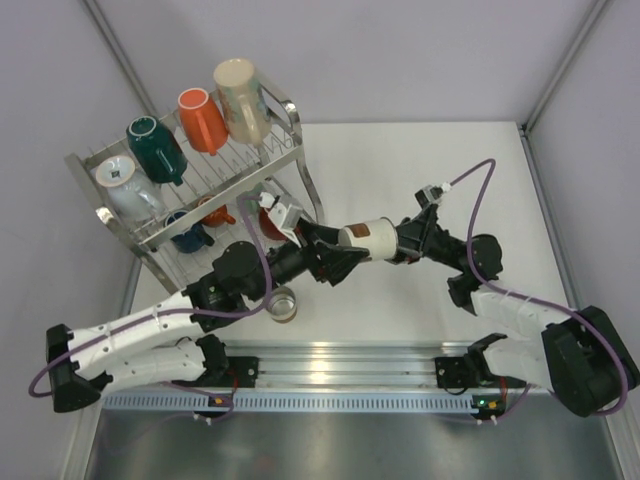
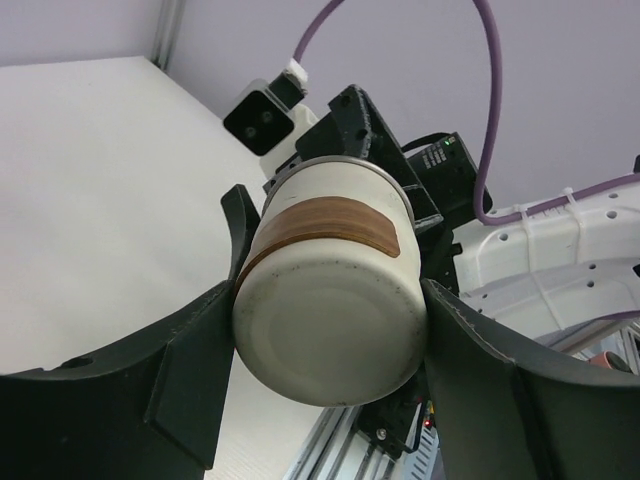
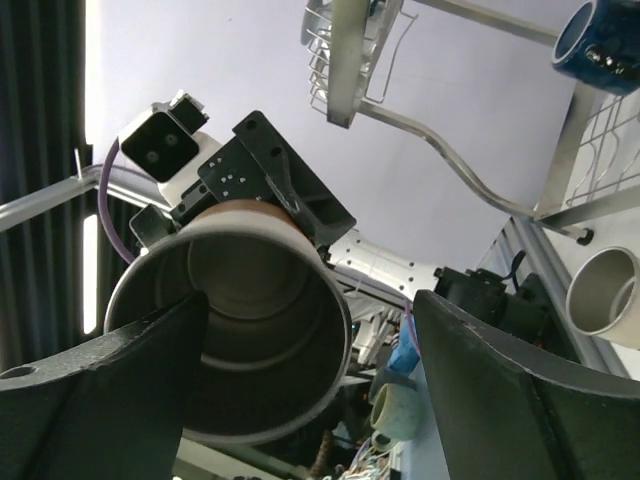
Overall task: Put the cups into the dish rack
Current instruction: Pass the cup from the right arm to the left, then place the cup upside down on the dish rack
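A cream cup with a brown band hangs on its side in the air between my two grippers. My left gripper is shut on its base end, a finger pressed against each side of the cup. At the rim end my right gripper is open. One of its fingers sits inside the cup's mouth and the other stands well away from the rim. The dish rack at the back left holds teal, orange, beige, pale, navy and red cups.
A small brownish cup stands on the table beside my left arm. The metal rail runs along the near edge. In the right wrist view the rack's frame, a navy cup and a pale cup show.
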{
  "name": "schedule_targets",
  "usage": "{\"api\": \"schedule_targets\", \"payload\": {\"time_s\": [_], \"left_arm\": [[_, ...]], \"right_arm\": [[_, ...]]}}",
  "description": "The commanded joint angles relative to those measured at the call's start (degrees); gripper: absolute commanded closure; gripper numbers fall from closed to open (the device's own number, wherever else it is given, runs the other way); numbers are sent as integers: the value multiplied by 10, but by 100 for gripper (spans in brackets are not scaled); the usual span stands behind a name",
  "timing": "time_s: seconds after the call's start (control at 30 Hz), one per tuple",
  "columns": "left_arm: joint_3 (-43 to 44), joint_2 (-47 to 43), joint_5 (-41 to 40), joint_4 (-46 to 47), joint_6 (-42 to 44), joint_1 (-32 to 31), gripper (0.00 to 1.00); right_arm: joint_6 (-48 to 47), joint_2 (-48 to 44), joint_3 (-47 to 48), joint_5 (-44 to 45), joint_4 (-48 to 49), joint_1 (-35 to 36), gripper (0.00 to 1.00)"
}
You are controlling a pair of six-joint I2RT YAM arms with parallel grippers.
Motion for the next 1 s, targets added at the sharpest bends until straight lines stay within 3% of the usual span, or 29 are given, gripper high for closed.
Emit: {"api": "schedule_targets", "payload": {"time_s": [0.0,0.17,0.23,0.27,0.4,0.5,0.77,0.97], "left_arm": [[-7,-34,-86,-48,0,1,100],[-11,-50,-209,-146,-1,1,100],[-5,-41,-264,-196,-5,1,100],[-3,-39,-276,-209,-3,1,100],[5,-19,-318,-234,19,5,100],[12,1,-338,-265,6,24,100],[17,18,-291,-338,-54,153,100],[26,25,-304,-390,-66,201,100]], "right_arm": [[-62,-23,-4,0,22,-7,15],[-172,-87,11,12,-200,-28,1],[-222,-128,38,32,-299,-33,0],[-275,-143,50,41,-402,-34,1],[-386,-202,119,107,-590,-33,0],[-422,-227,158,117,-640,-35,1],[-430,-239,158,109,-649,-35,1],[-459,-251,163,122,-685,-34,1]]}}
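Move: The left hand already grips the white cup; the free front part of the dish rack's lower shelf lies about 13 cm ahead of it, 23 cm to its left and some 19 cm below. The red cup there stands about 17 cm ahead, 18 cm left and 19 cm down, the orange cup 13 cm farther left, level with the red one. The metal tumbler is roughly 17 cm left, 1 cm ahead, 24 cm below. From the right hand the white cup's middle is about 5 cm left, straight ahead 0. The left hand keeps its grip on the white cup and draws it left out of the already loosened right fingers, then sweeps left, down and forward, some 25 cm in all, towards the lower shelf by the red cup, swinging counter-clockwise and tipping over about 60 degrees until its fingers point forward and slightly down. Meanwhile the right hand opens the rest of the way and backs off a few centimetres right and forward, dipping, rising and dipping again as its raised fingertips turn down to about level and more forward. ##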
